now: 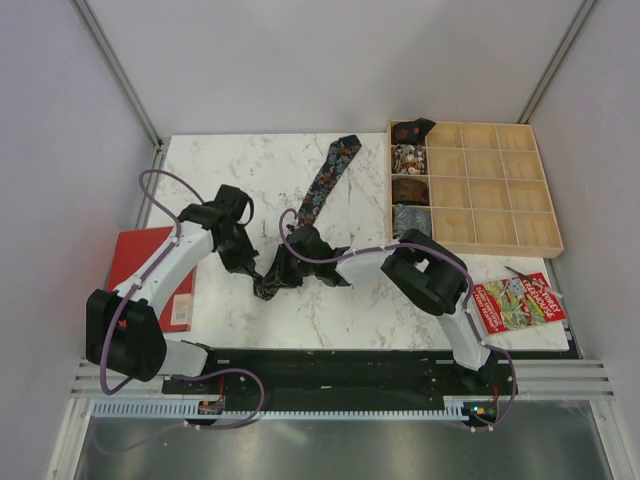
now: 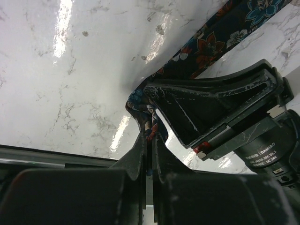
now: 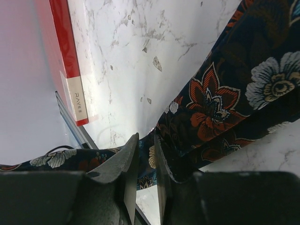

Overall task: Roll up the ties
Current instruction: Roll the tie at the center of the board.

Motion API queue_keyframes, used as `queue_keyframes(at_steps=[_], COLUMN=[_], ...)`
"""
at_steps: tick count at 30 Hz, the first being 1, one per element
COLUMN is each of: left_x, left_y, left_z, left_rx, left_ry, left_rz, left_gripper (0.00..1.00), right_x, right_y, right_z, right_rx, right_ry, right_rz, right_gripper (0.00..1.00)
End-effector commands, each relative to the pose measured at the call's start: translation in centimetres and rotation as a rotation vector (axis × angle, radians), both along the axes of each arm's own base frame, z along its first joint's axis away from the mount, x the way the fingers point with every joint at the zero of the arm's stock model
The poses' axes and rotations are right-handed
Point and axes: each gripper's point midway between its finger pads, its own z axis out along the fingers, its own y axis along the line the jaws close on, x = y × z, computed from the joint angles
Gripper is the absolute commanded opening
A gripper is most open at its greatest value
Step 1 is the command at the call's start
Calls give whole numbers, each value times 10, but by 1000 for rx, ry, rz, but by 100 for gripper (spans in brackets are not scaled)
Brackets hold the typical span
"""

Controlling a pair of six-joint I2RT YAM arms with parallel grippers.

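Observation:
A long black tie (image 1: pixel 325 180) with red, blue and orange flowers lies diagonally on the marble table, from the back centre toward the near middle. Its near end is bunched up between both grippers. My left gripper (image 1: pixel 253 268) is shut on that end, and the left wrist view shows the fabric (image 2: pixel 206 44) pinched at its tips (image 2: pixel 151 136). My right gripper (image 1: pixel 284 270) sits just to the right, jaws nearly together with a fold of the tie (image 3: pixel 225 93) between the tips (image 3: pixel 146 143). One of the right gripper's fingers (image 2: pixel 206 101) shows close beside the left jaws.
A wooden compartment tray (image 1: pixel 500 190) stands at the back right, with rolled ties (image 1: pixel 408 158) in its left column. A red book (image 1: pixel 150 262) lies at the table's left edge. A colourful booklet (image 1: pixel 520 302) lies at the near right.

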Motion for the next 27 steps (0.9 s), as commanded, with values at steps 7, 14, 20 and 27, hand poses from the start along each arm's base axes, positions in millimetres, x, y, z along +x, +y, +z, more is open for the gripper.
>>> queue_keyframes(at_steps=[7,14,20,27], left_x=[35,43,49,56], left_y=[-14,-19,-25,-39], left_z=[2,-6,-9,0], left_rx=[-9,0,2,-9], left_ry=[-30,0,9,-16], left_rz=[-56,-69,-79,-101], left_gripper=[2,2,2,2], right_x=[-12,27,44,48], right_y=[-4,-35,-65,-99], right_z=[1,26,43,48], right_rx=[5,-104,-151,-193], right_ry=[4,-84,-111,-114], right_rz=[-2,-52,-95,-128], right_gripper=[30,46,58,61])
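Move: Under the right fingertips lies the near bend of the tie, roughly 1 cm back, 2 cm left and 1 cm down. The left hand holds the tie's near end; from it the bend is about 3 cm back, 2 cm right and 9 cm below. The lying stretch beyond the right gripper is some 17 cm ahead and 12 cm right of the left hand, and the red box about 29 cm to its left, level with it. Keeping the tie's end pinched shut, the left hand carries it forward about 4 cm, a little right and down, towards the lying stretch. The right hand first stays at the bend, then opens its fingers to about twice their gap and leaves, going right and forward along the tie and rising, some 9 cm in all, with a slight tilt. ##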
